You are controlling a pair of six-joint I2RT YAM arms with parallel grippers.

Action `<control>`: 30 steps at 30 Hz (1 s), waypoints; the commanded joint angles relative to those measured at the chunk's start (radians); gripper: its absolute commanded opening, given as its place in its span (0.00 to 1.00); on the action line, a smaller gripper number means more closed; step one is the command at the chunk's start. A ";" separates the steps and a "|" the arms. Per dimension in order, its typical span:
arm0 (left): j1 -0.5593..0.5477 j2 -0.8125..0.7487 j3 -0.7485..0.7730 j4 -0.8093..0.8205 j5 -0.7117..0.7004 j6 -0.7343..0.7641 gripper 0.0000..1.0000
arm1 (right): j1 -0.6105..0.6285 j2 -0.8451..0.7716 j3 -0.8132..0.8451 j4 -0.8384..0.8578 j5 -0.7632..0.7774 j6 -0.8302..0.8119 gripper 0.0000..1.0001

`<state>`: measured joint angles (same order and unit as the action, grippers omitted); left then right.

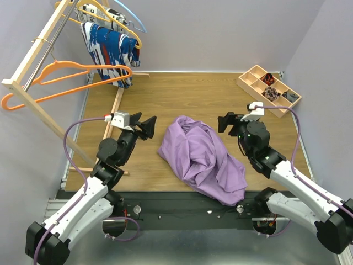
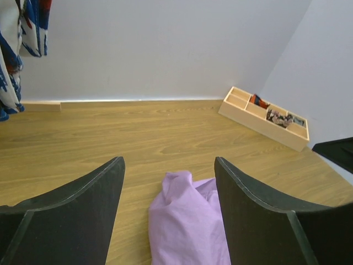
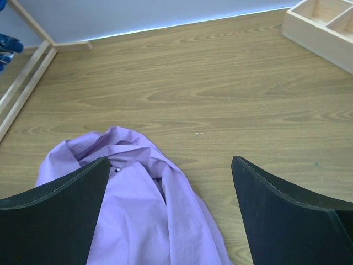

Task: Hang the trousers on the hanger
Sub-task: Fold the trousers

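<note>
The lilac trousers (image 1: 201, 158) lie crumpled in a heap on the wooden table, between the two arms. They also show in the left wrist view (image 2: 185, 226) and the right wrist view (image 3: 132, 210). The bright orange hanger (image 1: 66, 83) hangs on the wooden rack at the far left. My left gripper (image 1: 148, 127) is open and empty, just left of the heap. My right gripper (image 1: 225, 122) is open and empty, just right of the heap's far end.
A wooden rack (image 1: 33, 61) stands along the left side and carries a blue, white and red patterned garment (image 1: 110, 52), a yellow-orange hanger (image 1: 110, 19) and a light blue hanger (image 1: 135, 16). A wooden compartment tray (image 1: 268, 89) with small items sits at the far right.
</note>
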<state>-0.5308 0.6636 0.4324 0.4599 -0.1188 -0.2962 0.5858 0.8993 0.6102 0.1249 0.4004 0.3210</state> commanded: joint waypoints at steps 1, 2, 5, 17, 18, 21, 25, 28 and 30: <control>-0.003 0.059 0.048 -0.035 0.031 0.012 0.75 | 0.005 -0.026 -0.026 -0.014 0.103 0.015 1.00; -0.003 0.070 0.057 -0.041 0.041 0.014 0.75 | 0.005 -0.028 -0.026 -0.014 0.112 0.013 1.00; -0.006 0.111 0.066 -0.044 0.065 0.038 0.74 | 0.006 -0.031 -0.029 -0.018 0.135 0.015 1.00; -0.164 0.430 0.086 0.045 0.114 -0.041 0.72 | 0.005 0.096 -0.032 -0.022 0.115 0.085 1.00; -0.163 0.473 0.074 0.060 0.145 -0.056 0.72 | 0.005 0.105 -0.029 -0.024 0.106 0.095 1.00; -0.164 0.545 0.057 0.091 0.147 -0.112 0.72 | 0.005 0.124 -0.033 -0.033 0.072 0.116 1.00; -0.166 0.585 0.042 0.105 0.071 -0.142 0.75 | 0.005 0.127 -0.052 -0.036 0.002 0.124 1.00; -0.164 0.631 0.054 0.125 0.068 -0.149 0.76 | 0.005 0.148 -0.067 -0.044 -0.055 0.135 1.00; -0.164 0.684 0.075 0.148 0.094 -0.150 0.77 | 0.005 0.167 -0.075 -0.045 -0.083 0.159 1.00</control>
<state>-0.6914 1.2743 0.4858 0.5236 -0.0223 -0.4141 0.5861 1.0298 0.5686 0.1032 0.4122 0.4305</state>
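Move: The heap of trousers lies low on the table. Its middle is about 19 cm to the left hand's right, some 2 cm nearer the base and roughly 26 cm below. From the right hand it is about 8 cm to the left, 6 cm back and 19 cm below. The rack's floor bar stands some 18 cm left and 12 cm farther out from the left hand; the wooden tray lies about 21 cm right and 25 cm ahead of the right hand. Down and to its right, the left hand swoops in over the left part of the trousers, sinking about 16 cm; its sideways travel ends before the sinking does, and the open fingers tip downward some 25 degrees. The right hand, wide open, first drifts slightly right, then sinks about 6 cm towards the trousers while easing back left and tipping its fingers down a little. ##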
